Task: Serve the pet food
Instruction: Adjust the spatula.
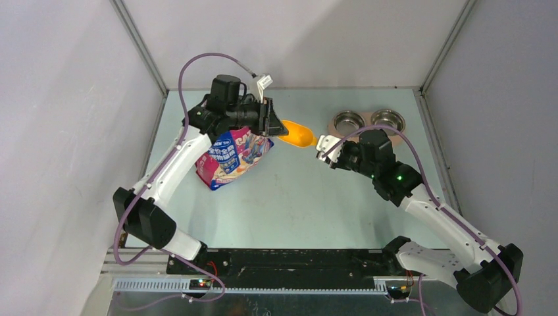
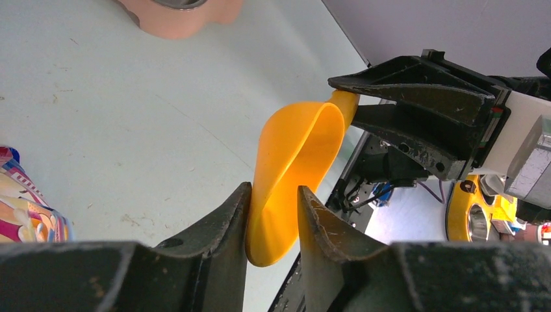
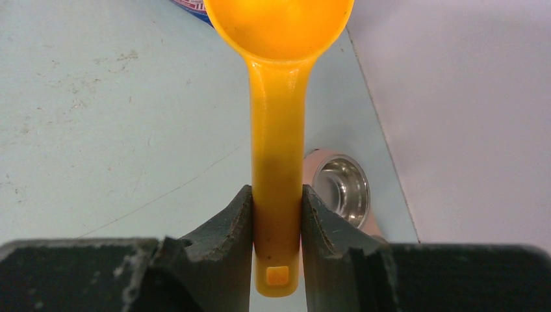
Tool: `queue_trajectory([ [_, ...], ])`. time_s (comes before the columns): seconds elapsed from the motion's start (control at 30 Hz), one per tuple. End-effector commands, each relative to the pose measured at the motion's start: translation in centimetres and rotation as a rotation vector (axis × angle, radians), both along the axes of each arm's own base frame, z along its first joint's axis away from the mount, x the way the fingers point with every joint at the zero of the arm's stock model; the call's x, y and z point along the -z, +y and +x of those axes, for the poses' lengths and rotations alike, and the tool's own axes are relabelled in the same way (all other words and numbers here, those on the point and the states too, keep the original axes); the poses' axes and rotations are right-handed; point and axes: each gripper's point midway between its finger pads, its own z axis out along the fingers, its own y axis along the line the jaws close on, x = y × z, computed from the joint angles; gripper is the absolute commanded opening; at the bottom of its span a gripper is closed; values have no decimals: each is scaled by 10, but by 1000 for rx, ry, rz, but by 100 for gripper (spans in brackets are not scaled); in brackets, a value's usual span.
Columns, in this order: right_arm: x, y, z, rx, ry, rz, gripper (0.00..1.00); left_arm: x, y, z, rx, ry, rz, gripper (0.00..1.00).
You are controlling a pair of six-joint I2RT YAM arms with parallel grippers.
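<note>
No pet food shows in any view. The yellow scoop hangs level above the table between both grippers. Its bowl is empty. My left gripper is closing around the end of the scoop's bowl, but its jaws don't yet pinch the bowl wall. My right gripper is shut on the scoop's handle, which fills the gap between its jaws. The right gripper also shows in the left wrist view. The pink-and-blue printed bag lies on the table under the left arm.
Two steel bowls sit in a pink holder at the back right, just behind the right gripper. One bowl shows in the right wrist view. Grey walls enclose the table on three sides.
</note>
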Motion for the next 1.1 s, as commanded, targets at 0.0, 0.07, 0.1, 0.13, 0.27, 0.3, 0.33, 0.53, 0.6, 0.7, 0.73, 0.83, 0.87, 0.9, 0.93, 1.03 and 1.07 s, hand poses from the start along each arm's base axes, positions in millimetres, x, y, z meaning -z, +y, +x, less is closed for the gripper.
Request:
queue_trajectory([
  [0.0, -12, 7, -2, -31, -38, 28, 0, -16, -2, 3, 7, -67, -4, 36],
  [0.07, -11, 8, -3, -36, -36, 28, 0, -16, -2, 3, 9, -68, -5, 36],
  [0.1, -11, 9, -4, -39, -36, 27, 0, -16, -2, 4, 10, -67, -5, 36],
  [0.13, -11, 9, -3, -38, -34, 27, 0, -15, -2, 4, 9, -66, -4, 35],
  [0.27, -11, 10, -4, -43, -34, 27, 0, -15, -2, 4, 8, -69, -2, 31],
  [0.3, -11, 10, -5, -45, -34, 27, 0, -16, -2, 4, 8, -69, -2, 30],
  [0.33, -11, 10, -5, -45, -34, 28, 0, -16, -2, 4, 8, -70, -2, 28],
  [0.53, -14, 9, -2, -31, -42, 36, 0, -13, -2, 4, 6, -77, 16, 2],
  [0.6, -15, 9, 0, -19, -49, 40, 6, -14, -3, 3, 9, -82, 16, 0],
  [0.7, -20, 8, 5, 20, -50, 73, 35, -19, -3, 2, 14, -92, 12, 0],
  [0.73, -23, 8, 7, 39, -48, 102, 52, -21, -2, 2, 13, -99, 13, 0],
  [0.83, -31, 7, 10, 61, -17, 174, 76, -39, 0, 0, 16, -137, 2, 0],
  [0.87, -38, 7, 10, 61, 19, 219, 81, -46, 2, -1, 21, -148, -10, 0],
  [0.9, -39, 6, 10, 63, 50, 239, 82, -57, 3, -1, 23, -170, -25, 0],
  [0.93, -50, 5, 10, 57, 93, 297, 86, -64, 6, -3, 29, -176, -40, 0],
  [1.03, -85, 7, 5, -22, 215, 451, 91, -93, 12, -2, 27, -216, -84, 0],
  [1.07, -89, -5, 12, 19, 288, 524, 91, -98, 13, -3, 33, -223, -97, 0],
])
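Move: The right hand still holds the spatula by its handle. The scoop's middle lies about 9 cm to that hand's left, 3 cm ahead and slightly higher. From the left hand, whose part-open fingers already straddle the lip, it is some 3 cm to the right and 1 cm back. The food bag lies about 16 cm left of the left hand, 6 cm back and far below; the bowl stand is about 14 cm right of the right hand, 8 cm ahead, well below. The left fingers close and pinch the lip of the scoop while the right hand keeps its grip on the handle, almost still. Then the right fingers open wide and let go, and the left hand lifts the spatula about 5 cm straight up. The right hand rises some 2 cm and eases forward, rolling about 15 degrees so its left side comes up. ##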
